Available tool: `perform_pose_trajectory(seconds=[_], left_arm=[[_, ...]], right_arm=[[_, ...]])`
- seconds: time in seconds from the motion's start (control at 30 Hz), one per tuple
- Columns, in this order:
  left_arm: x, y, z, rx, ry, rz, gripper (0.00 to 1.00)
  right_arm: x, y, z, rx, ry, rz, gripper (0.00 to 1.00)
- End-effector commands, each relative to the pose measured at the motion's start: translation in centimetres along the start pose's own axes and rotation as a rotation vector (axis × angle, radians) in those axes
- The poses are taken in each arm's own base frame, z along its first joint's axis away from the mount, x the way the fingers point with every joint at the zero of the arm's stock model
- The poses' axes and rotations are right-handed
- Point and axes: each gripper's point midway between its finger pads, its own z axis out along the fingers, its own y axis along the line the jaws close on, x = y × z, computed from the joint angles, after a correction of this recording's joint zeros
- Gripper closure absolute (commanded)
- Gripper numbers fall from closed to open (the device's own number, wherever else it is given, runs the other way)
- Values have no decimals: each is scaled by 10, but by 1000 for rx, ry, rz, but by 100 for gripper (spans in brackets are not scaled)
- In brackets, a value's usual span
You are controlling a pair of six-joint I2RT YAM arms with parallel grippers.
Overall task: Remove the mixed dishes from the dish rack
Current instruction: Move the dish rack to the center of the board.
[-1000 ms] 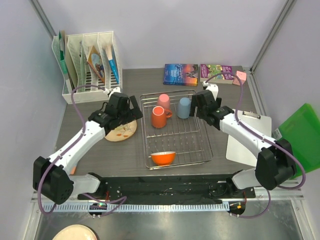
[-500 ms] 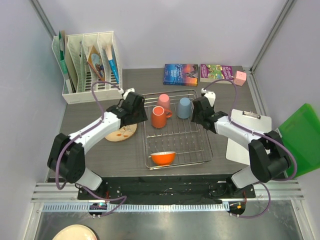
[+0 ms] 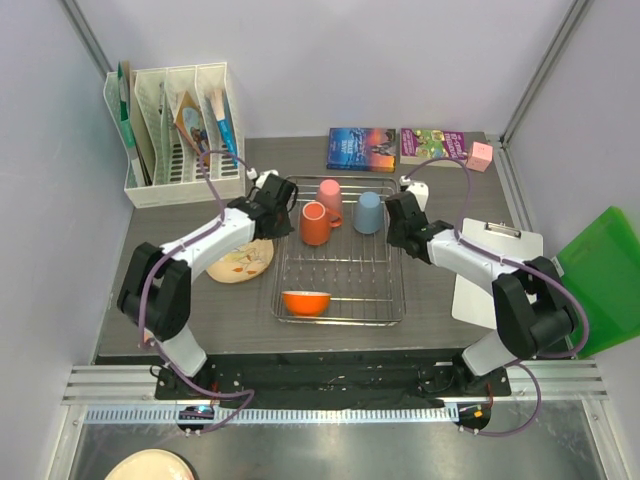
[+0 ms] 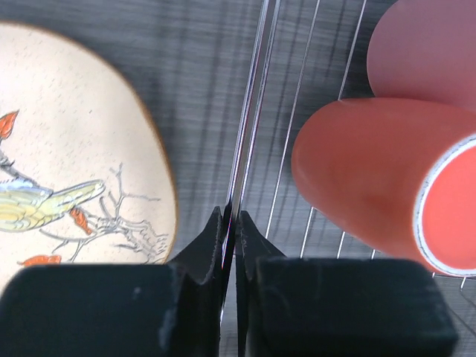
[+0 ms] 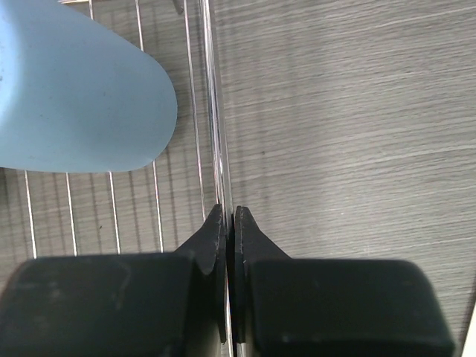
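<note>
The dish rack [image 3: 340, 265], a silver wire basket, lies mid-table. It holds an orange mug [image 3: 317, 223], a pink cup [image 3: 330, 190], a light blue cup [image 3: 368, 212] and, at the near end, an orange bowl [image 3: 305, 301]. My left gripper [image 3: 283, 205] is shut on the rack's left rim wire [image 4: 249, 111], my right gripper [image 3: 395, 215] on its right rim wire [image 5: 216, 111]. In the left wrist view the mug [image 4: 364, 178] and pink cup [image 4: 424, 52] lie right of the gripper [image 4: 232, 216]. The floral plate [image 3: 243, 262] sits on the table left of the rack. The blue cup [image 5: 74, 97] shows left of the right gripper [image 5: 227, 212].
A white file organiser [image 3: 180, 120] stands at the back left. Two books [image 3: 362, 148] [image 3: 435, 145] and a pink block [image 3: 482, 152] lie along the back. A clipboard [image 3: 495, 275] and a green board [image 3: 605, 270] are at the right.
Both grippers closed onto the rack's side rims. The rack's near end shifted left and slightly back, and the orange bowl moved with it.
</note>
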Motion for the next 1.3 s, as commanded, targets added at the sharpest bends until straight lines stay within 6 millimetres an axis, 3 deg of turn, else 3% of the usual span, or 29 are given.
perform_pose_trajectory(seconds=[0.0, 0.37, 0.67, 0.8, 0.9, 0.93, 1.03, 1.17, 1.27], left_arm=[[-16, -41, -1, 101, -6, -22, 100], [-48, -75, 16, 132, -38, -38, 100], [-57, -90, 33, 135, -37, -57, 100], [-60, -96, 35, 148, -39, -68, 100], [-63, -101, 29, 173, -35, -64, 99], [-63, -101, 28, 173, -28, -57, 97], [-65, -100, 21, 177, -28, -37, 85], [-70, -92, 12, 156, -58, -39, 61], [-76, -87, 3, 143, -78, -45, 50]], right_arm=[[-34, -11, 10, 43, -75, 190, 99], [-65, -39, 45, 85, -55, 298, 99], [-109, -37, 56, 104, -81, 290, 99], [-112, -44, 59, 159, -51, 246, 99], [-113, -40, 55, 133, -47, 248, 78], [-112, -36, 54, 112, -39, 248, 60], [-116, -36, 45, 98, -52, 260, 40], [-126, -36, 31, 84, -85, 272, 35], [-137, -35, 17, 68, -115, 277, 33]])
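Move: I already pinch the dish rack's two side rails. The board's center, where its middle should go, lies some 3 cm ahead and 19 cm to the right of my left hand, about 6 cm ahead and 9 cm left of my right hand. From my left hand the orange mug is 2 cm ahead, 7 cm right, and the plate about level, 10 cm left. From my right hand the blue mug is 6 cm ahead, 7 cm left. Keeping both rails pinched, I slide the loaded rack level along the board, both hands together, some 8 to 9 cm forward and 5 cm to the right. Then I open both grippers and let the rails go, my left hand easing about a centimeter back and a little farther right, my right hand turning clockwise and rising a couple of centimeters. ##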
